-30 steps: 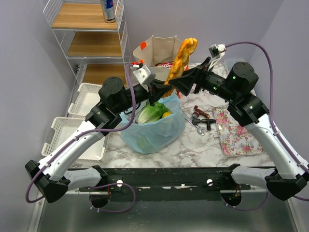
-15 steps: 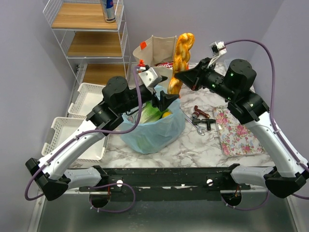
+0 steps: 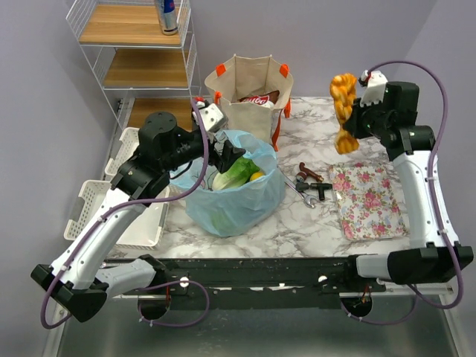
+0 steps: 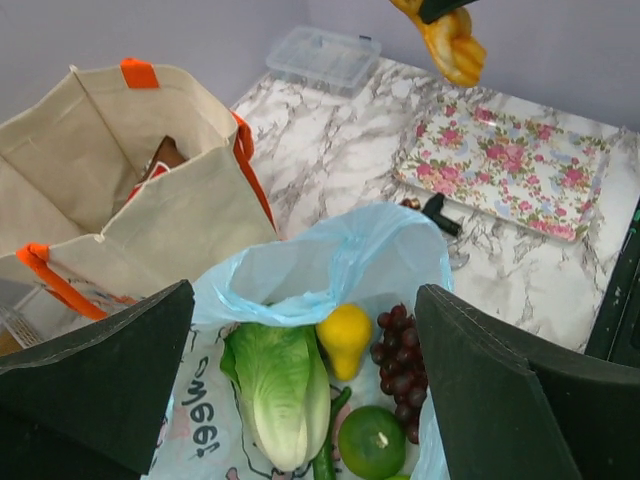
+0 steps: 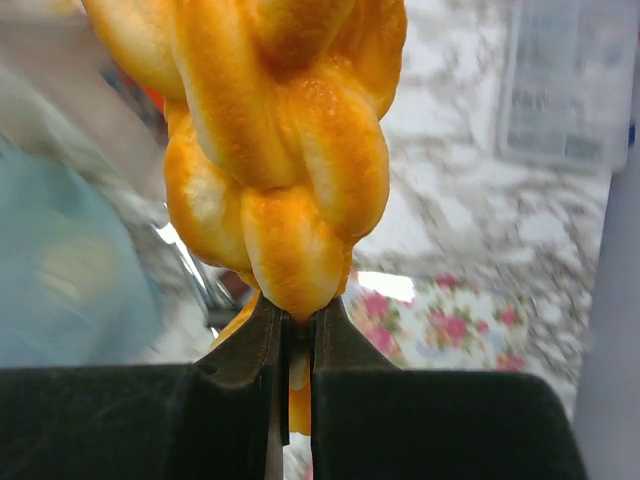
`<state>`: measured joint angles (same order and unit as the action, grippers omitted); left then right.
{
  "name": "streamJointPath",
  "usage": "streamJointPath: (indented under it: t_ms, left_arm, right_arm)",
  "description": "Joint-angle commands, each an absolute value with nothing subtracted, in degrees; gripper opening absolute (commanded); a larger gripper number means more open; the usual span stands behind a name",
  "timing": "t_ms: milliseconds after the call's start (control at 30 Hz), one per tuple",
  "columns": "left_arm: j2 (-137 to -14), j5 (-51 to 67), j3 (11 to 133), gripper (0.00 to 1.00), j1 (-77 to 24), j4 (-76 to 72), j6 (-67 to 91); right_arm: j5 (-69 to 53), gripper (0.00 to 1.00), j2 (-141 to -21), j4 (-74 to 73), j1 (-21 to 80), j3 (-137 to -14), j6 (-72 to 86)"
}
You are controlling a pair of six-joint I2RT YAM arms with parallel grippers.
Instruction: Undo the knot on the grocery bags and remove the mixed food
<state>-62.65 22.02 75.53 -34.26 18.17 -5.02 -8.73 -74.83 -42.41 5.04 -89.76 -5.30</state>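
The light-blue plastic bag (image 3: 234, 190) stands open in the middle of the table. Inside it are a lettuce (image 4: 280, 390), a yellow fruit (image 4: 345, 335), dark grapes (image 4: 400, 350) and a green fruit (image 4: 372, 440). My left gripper (image 4: 305, 290) hovers open over the bag's mouth with nothing between its fingers. The beige canvas tote (image 3: 249, 89) with orange handles stands open behind the bag, a red packet showing inside. My right gripper (image 5: 298, 310) is shut on the lower end of a braided orange bread (image 3: 343, 111), held in the air at the right.
A floral tray (image 3: 368, 201) lies at the right, with metal tools (image 3: 312, 182) beside it. White wire baskets (image 3: 134, 149) sit at the left below a wire shelf holding a drink can (image 3: 168, 15). A clear plastic box (image 4: 325, 60) lies at the back.
My left gripper opened, let go of the bread and drew back left over the blue bag. The right gripper shut on the bread and carried it to the right.
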Motion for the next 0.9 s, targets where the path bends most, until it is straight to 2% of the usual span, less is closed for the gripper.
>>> streamJointPath:
  t_ms: [0, 267, 600, 767, 800, 867]
  left_arm:
    - [-61.53, 25.09, 77.05, 0.94, -33.06, 25.17, -6.91]
    - [-59.6, 25.23, 74.06, 0.94, -31.54, 28.49, -9.57]
    - [-59.57, 25.2, 72.73, 0.94, -31.36, 30.28, -11.33]
    - [-59.83, 25.38, 71.77, 0.95, -31.38, 31.04, -11.82]
    - [-59.93, 25.41, 71.62, 0.95, -31.37, 31.42, -12.18]
    - [-59.94, 25.55, 70.97, 0.95, -31.38, 32.35, -13.55]
  right_arm:
    - [-17.12, 0.01, -77.02, -57.29, -6.76, -85.73, -23.14]
    - [-17.82, 0.01, -79.42, -59.3, -26.36, -72.76, -42.43]
    - [-14.37, 0.01, -84.51, -49.39, -29.52, -61.87, -46.11]
    - [-14.85, 0.01, -89.27, -44.87, -29.84, -60.9, -44.04]
    - [-14.94, 0.02, -90.36, -44.7, -29.84, -61.13, -43.81]
    - [-13.9, 0.13, -92.71, -44.02, -29.8, -61.14, -43.79]
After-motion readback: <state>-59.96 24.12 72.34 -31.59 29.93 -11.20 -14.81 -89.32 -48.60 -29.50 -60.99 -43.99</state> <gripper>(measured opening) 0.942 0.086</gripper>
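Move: The flowered tray waits under the right hand's held braided bread, some 12 cm back, 18 cm to the right and about 31 cm below. The hand tools lie about 17 cm left of the tray and 4 cm farther out; the clear plastic box is about 32 cm beyond the tray. From the left hand, the lettuce in the open bag is about 5 cm ahead and 26 cm below, with the yellow pear 6 cm to its right. Down and to the right, swinging back as it goes, the right hand carries the braided bread quickly to the tray, then sinks nearly straight down, about 27 cm lower in all; the wrist tips some 40 degrees downward and the fingers keep their pinch. The left hand, fingers still wide open, eases about 5 cm down towards the bag's contents with a small shift left. ##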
